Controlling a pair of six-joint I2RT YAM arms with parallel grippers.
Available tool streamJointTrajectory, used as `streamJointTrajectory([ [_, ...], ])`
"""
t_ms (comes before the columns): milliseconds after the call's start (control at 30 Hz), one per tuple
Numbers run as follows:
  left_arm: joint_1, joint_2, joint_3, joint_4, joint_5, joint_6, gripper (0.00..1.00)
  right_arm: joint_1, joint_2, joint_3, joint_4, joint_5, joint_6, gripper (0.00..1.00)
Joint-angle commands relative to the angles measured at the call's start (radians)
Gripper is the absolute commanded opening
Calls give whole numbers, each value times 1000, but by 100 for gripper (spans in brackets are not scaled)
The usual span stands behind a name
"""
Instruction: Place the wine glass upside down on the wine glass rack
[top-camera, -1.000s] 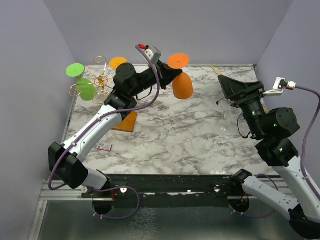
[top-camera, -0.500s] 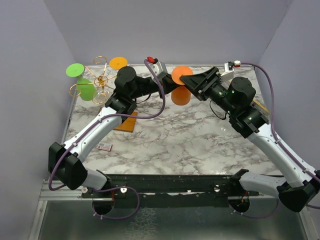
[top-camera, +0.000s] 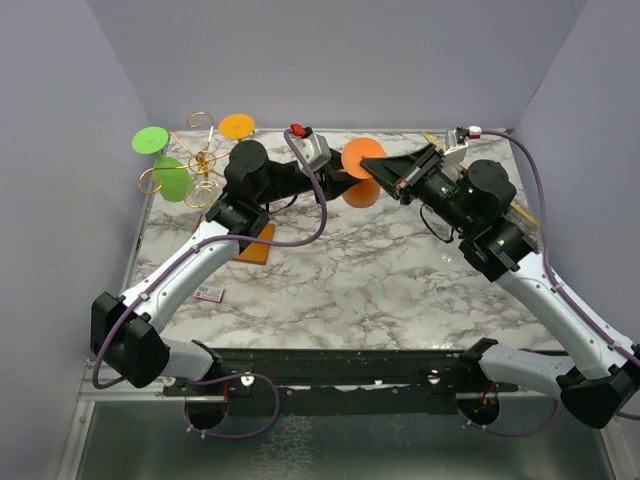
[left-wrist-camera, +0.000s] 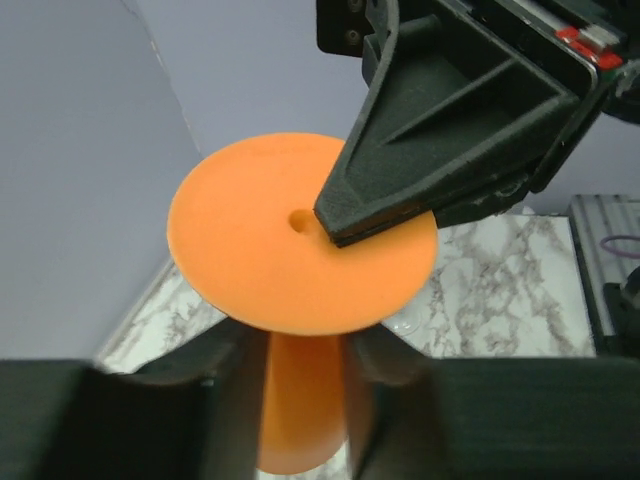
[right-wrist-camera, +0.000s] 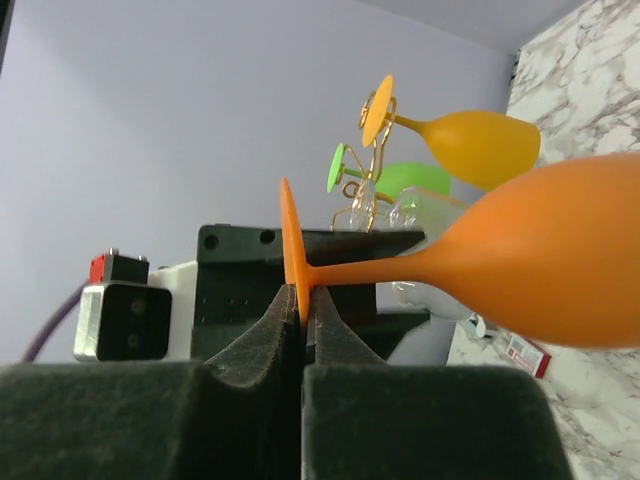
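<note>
An orange wine glass (top-camera: 361, 158) hangs upside down over the back of the table, between the two arms. My right gripper (top-camera: 378, 173) is shut on the rim of its flat foot, and the right wrist view shows the disc pinched between the pads (right-wrist-camera: 302, 312) with the bowl (right-wrist-camera: 560, 265) to the right. My left gripper (left-wrist-camera: 303, 400) straddles the stem under the foot (left-wrist-camera: 300, 230), its fingers (left-wrist-camera: 235, 390) a little apart. The wine glass rack (top-camera: 201, 160) of gold wire stands at the back left on its wooden base (top-camera: 252, 244).
A green glass (top-camera: 170, 178) and a yellow-orange glass (right-wrist-camera: 480, 148) hang on the rack. A small card (top-camera: 208, 293) lies near the left edge. Purple walls close in the left, back and right sides. A clear glass piece (left-wrist-camera: 415, 320) sits on the marble.
My right arm swung from the right side to the glass and shut on its foot. My left fingers parted slightly round the stem. The glass has tipped closer to vertical.
</note>
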Motion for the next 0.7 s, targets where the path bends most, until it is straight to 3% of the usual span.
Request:
streamJointTrajectory([
  [0, -6, -62, -54, 2, -10, -22, 54, -3, -17, 15, 30, -8, 28, 1],
  [667, -6, -23, -68, 0, 14, -15, 90, -3, -44, 11, 38, -122, 158, 1],
])
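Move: The orange wine glass hangs upside down between both hands: its middle is straight below the left hand's point, roughly 6 cm down, and about 2 cm ahead, 2 cm left and 9 cm below the right, which already pinches its foot. The rack's hooks are some 14 cm ahead, 33 cm left and 14 cm below the right hand. The hanging yellow glass is about 18 cm ahead, 26 cm left of that hand; the green glass 16 cm ahead, 43 cm left, both some 21 cm lower. The left fingers let go of the orange glass just below its foot, spreading wide until they stand clear on either side of the bowl, while that hand eases back about 1 cm, then sinks nearly 2. The right hand keeps its pinch on the foot disc and draws the glass some 2 cm back and a little up, turning it slightly. ##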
